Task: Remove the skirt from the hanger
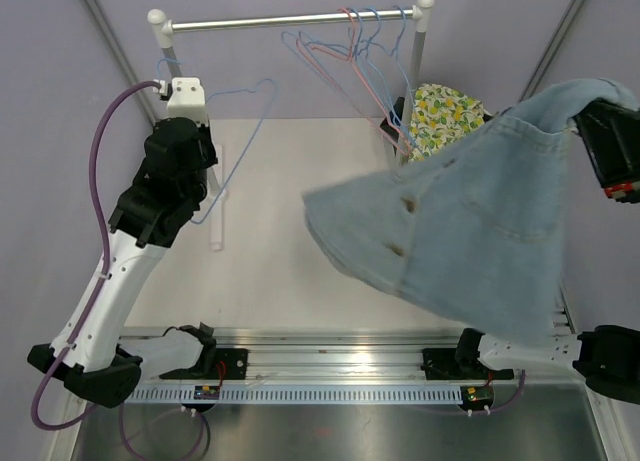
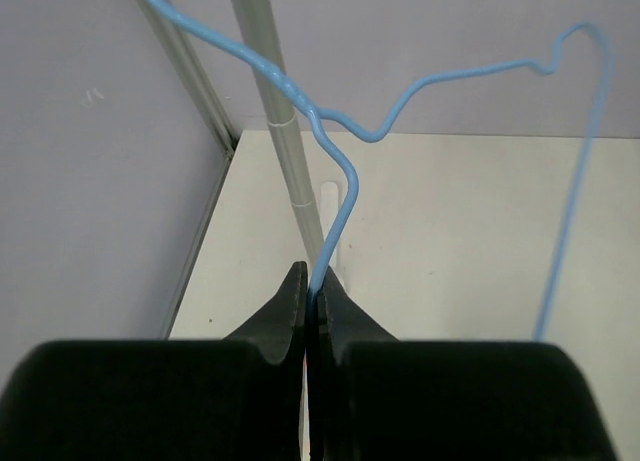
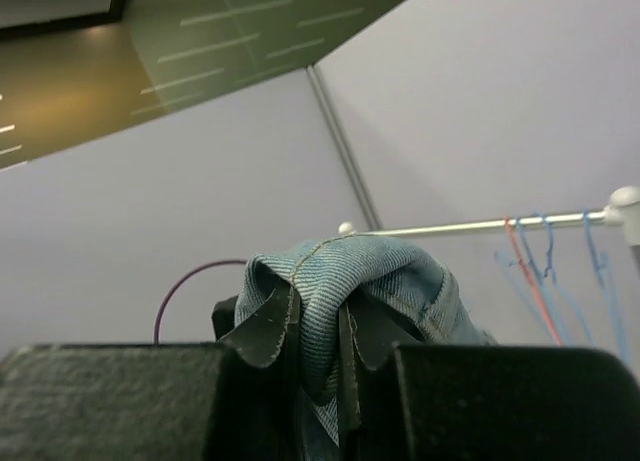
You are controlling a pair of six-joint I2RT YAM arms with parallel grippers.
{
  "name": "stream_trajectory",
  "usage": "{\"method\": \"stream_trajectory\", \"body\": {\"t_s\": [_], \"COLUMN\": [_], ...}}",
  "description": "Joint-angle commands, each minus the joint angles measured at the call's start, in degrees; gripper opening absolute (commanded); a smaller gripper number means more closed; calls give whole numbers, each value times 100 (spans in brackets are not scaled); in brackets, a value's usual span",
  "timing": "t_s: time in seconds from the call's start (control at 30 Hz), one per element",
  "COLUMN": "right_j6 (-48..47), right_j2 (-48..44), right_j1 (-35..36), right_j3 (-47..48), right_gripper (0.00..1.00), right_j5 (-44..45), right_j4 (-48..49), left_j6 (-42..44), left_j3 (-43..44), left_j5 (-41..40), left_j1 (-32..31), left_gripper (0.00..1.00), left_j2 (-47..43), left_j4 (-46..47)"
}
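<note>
The blue denim skirt (image 1: 470, 221) hangs in the air over the right half of the table, held at its top right corner by my right gripper (image 1: 605, 146). In the right wrist view the gripper (image 3: 318, 331) is shut on a bunched fold of the denim skirt (image 3: 340, 281). My left gripper (image 1: 180, 91) is at the far left near the rail post, shut on a bare blue wire hanger (image 1: 245, 131). In the left wrist view the gripper (image 2: 313, 299) pinches the hanger (image 2: 345, 186) wire between its tips. The skirt is off this hanger.
A clothes rail (image 1: 290, 23) spans the back, with several empty blue and red wire hangers (image 1: 355, 51) on its right part. A yellow lemon-print garment (image 1: 445, 111) lies behind the skirt. The rail's post (image 2: 280, 131) stands just beyond my left fingers.
</note>
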Motion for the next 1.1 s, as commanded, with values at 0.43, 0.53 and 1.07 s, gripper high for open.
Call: {"method": "stream_trajectory", "body": {"t_s": [0.43,0.53,1.07], "right_j6": [-5396,-5541,-3961], "right_j2": [889,853,2364], "right_j1": [22,30,-3871], "right_j3": [-858,-862,1238], "right_gripper": [0,0,0], "right_j5": [3589,3607,2132], "right_j4": [2429,2708,626], "left_j6": [-14,56,285], "left_j3": [360,430,378], "left_j5": [1097,1483,1994], "left_j1": [26,17,-44], "left_gripper": [0,0,0], "left_j2": [-353,-309,-397], "left_j4": [247,264,387]}}
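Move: The denim skirt, already off its hanger, hangs from the high right hand. The basket it goes to lies about 40 cm ahead, 13 cm to the right and some 63 cm below that hand; the bunch of empty hangers is about 38 cm ahead, 13 cm left and 25 cm below. The left hand holds the bare blue hanger; the middle of the rail is roughly 17 cm ahead, 16 cm right and 9 cm above it, the basket 17 cm ahead, 59 cm right and 36 cm below. The denim skirt, still pinched in the right fingers, is swung towards the basket: the hand drifts right, then sweeps forward with a short waver left and finally right again, ending nearly 20 cm farther out, 10 cm right and 5 cm lower, its wrist turned clockwise some 75 degrees. The left hand, gripping the blue hanger, shifts about 5 cm right and a little up, turning clockwise. ##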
